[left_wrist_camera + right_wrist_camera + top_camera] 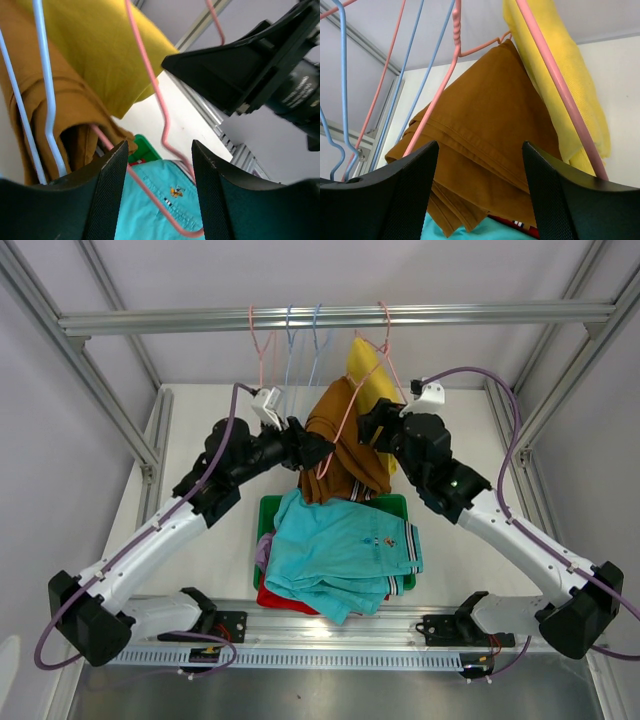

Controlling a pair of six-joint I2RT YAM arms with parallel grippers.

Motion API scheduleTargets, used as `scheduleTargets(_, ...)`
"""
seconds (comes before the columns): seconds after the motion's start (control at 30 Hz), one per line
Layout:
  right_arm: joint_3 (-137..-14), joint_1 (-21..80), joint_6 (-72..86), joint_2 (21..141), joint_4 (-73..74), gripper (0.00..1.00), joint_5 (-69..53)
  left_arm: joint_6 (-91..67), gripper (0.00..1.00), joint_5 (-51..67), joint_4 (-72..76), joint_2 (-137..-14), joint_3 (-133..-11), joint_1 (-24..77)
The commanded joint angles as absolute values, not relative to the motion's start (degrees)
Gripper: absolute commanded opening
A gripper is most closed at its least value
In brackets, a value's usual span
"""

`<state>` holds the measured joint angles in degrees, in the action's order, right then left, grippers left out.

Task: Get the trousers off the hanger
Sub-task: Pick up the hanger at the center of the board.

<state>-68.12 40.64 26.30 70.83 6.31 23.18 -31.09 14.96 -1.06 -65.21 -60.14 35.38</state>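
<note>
Brown trousers hang folded over a pink hanger, with yellow trousers on a hanger behind them. Teal trousers lie on top of a pile in the tray, over red and lilac ones. My left gripper is at the brown pair's left side, open. In the left wrist view the pink hanger wire passes between the fingers without being clamped. My right gripper is open at the right side, the brown trousers just beyond its fingers.
A green tray holds the pile below the hangers. Several bare pink and blue hangers hang from the metal rail to the left. Frame posts stand at both sides. The two grippers are close together around the brown pair.
</note>
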Motion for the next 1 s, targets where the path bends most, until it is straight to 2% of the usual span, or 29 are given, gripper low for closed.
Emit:
scheduleTargets(0.0,-68.1,39.7,27.2,69.4,4.6,0.73,22.0,-31.3,0.57,19.1,4.3,-66.3,-64.9,34.8)
scheduleTargets(0.13,-66.8,39.4,27.5,68.6,3.9,0.73,21.3,-33.1,0.55,23.3,5.2,-69.2,-68.3,35.2)
scheduleTargets(0.27,-65.1,38.8,27.7,67.2,3.4,0.73,20.7,-31.1,0.55,22.8,0.5,-73.8,-76.2,36.9)
scheduleTargets(0.37,-64.4,38.2,27.2,65.7,3.7,0.74,20.0,-28.6,0.54,20.1,-9.7,-78.9,-81.8,37.4)
scheduleTargets(0.7,-61.3,36.0,26.7,63.2,2.5,0.74,16.3,-21.0,0.58,6.6,-13.2,-77.3,-82.2,37.4)
scheduleTargets(0.83,-60.4,35.9,26.9,63.2,2.0,0.75,16.0,-20.9,0.59,8.3,-13.0,-78.4,-82.5,37.4)
scheduleTargets(0.97,-59.9,35.3,27.0,62.8,2.5,0.75,15.8,-23.5,0.58,16.2,-11.9,-82.1,-84.1,37.4)
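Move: The near side of the pink hanger with the brown trousers lies about 4 cm ahead of the left hand, 4 cm to its right and 2 cm higher. The brown trousers hang some 11 cm ahead, 3 cm right and 2 cm lower; the yellow trousers 14 cm ahead, 9 cm right, 3 cm higher. The empty blue hangers are about 8 cm ahead, 3 cm left, 4 cm up. From the right hand that hanger side is some 6 cm left, nearly level fore and aft, 2 cm up. The left hand heads for the near side of the pink hanger at its bare wire, the fingers staying half open around it, with no grip yet. It climbs about 6 cm while swinging right, then pushes forward and sinks most of the way back, easing a little left and rolling its left side up some 10 degrees. The open right hand draws about 2 cm right and slightly back, away from that side. ##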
